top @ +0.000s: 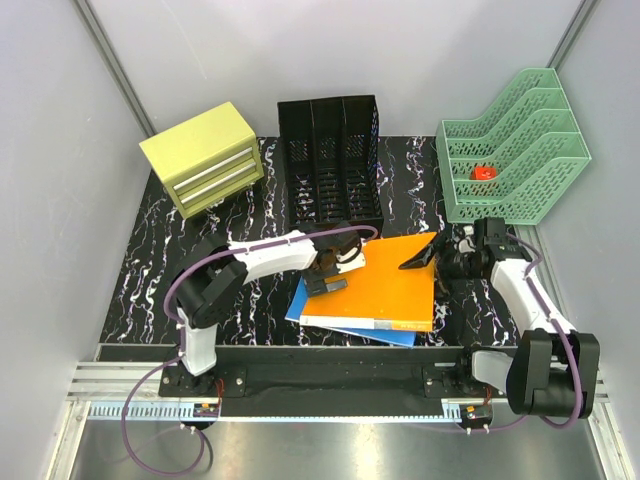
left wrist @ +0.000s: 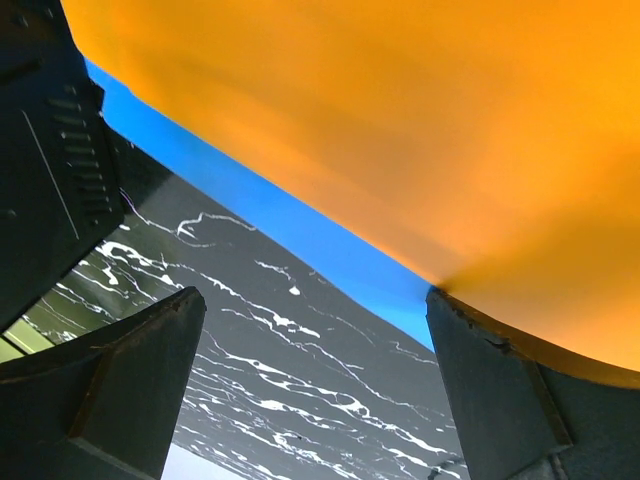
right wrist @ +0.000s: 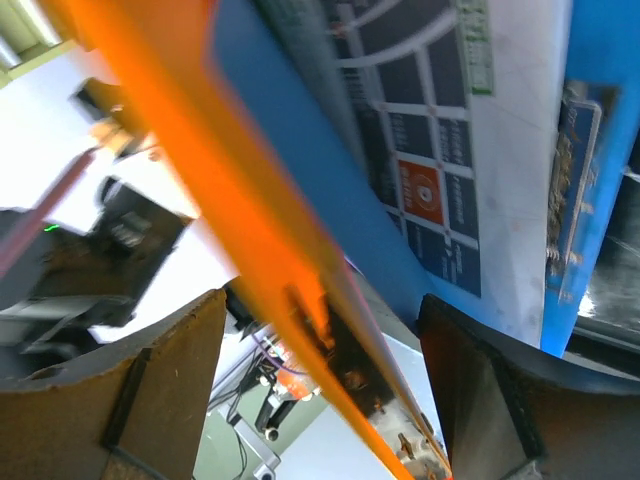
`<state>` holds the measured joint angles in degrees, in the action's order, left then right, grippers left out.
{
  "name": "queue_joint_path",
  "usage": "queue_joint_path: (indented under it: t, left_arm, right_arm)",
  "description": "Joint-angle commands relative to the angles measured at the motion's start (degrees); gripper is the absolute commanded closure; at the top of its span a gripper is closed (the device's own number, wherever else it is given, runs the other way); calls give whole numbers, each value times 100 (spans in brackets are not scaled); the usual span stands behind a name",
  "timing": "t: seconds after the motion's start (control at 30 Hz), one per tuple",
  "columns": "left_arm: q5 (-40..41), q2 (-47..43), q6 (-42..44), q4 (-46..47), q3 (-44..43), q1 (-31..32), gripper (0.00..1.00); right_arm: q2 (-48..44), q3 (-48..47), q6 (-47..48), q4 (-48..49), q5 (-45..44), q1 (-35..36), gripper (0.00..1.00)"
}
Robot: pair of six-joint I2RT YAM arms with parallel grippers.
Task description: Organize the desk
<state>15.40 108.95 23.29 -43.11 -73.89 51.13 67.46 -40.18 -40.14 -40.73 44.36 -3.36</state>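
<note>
An orange book (top: 385,280) lies on a blue book (top: 310,305) in the middle of the desk (top: 160,250). My left gripper (top: 331,274) sits low at the orange book's left edge, open. In the left wrist view the orange book (left wrist: 400,130) and blue book (left wrist: 300,225) fill the top above the left gripper (left wrist: 315,395), with only the desk (left wrist: 250,320) between its fingers. My right gripper (top: 440,260) is at the orange book's far right corner, which is raised. In the right wrist view the orange cover's edge (right wrist: 250,220) runs between the open fingers of the right gripper (right wrist: 320,400), untouched by either.
A yellow-green drawer cabinet (top: 205,158) stands at the back left. A black mesh file holder (top: 330,160) stands at the back middle. A green tiered tray (top: 515,160) at the back right holds a small red object (top: 484,172).
</note>
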Motion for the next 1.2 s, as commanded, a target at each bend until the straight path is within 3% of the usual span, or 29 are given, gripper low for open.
queue_joint_path:
  t: [0.0,0.5,0.57,0.63,0.67,0.77,0.9,1.17]
  left_arm:
    - [-380,285,-263,567,-143,160,1]
    - [-582,812,-211,84,-1268,678,1]
    - [-643,952,-211,23,-1523,749,1]
    - [-643,1023,-219,-48,-1681,810,1]
    - [-643,1041,-219,-57,-1708,819,1]
    - [-565,1015,-219,-57,-1682,819,1]
    - [-520,936,-175,-31,-1454,775,1]
    - [-424,269,-167,13,-1023,389,1]
  right_arm:
    - [-189,-657,-64,-163,732,107,18]
    - [-409,-1062,-3,-436,389,107,19]
    - [-444,-1062,32,-453,372,107,25]
    - [-453,-1079,94,-567,267,107,37]
    - [-444,-1114,199,-637,231,107,53]
    - [-444,-1289,401,-927,-31,107,77]
    - [-462,-1667,717,-1453,-409,107,72]
    - [-480,-2222,1113,-1956,-1158,107,83]
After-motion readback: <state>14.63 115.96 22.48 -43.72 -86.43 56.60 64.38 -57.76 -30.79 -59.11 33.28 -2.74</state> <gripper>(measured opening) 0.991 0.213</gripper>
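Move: The orange folder's raised right edge already stands between the right hand's parted fingers. The folder's middle is about 12 cm to that hand's left, 5 cm back and 6 cm below; the blue folder underneath is centred about 15 cm left, 7 cm back and 10 cm below. The green tray is some 22 cm right and 25 cm ahead. From the left hand, the orange folder's middle is about 9 cm right and 2 cm back, and the black rack roughly 22 cm straight ahead. The right hand raises the orange folder's right end about 6 cm in all, rising first and going slightly forward, then sinking a little as its fingers close on the edge, and rising again with a drift of some 3 cm to the right while it rolls, left side down. Meanwhile the left hand, still open and with a finger against the folders' left part, pushes them some 8 cm to the right, rising about 2 cm on the way before easing slightly back and down. ##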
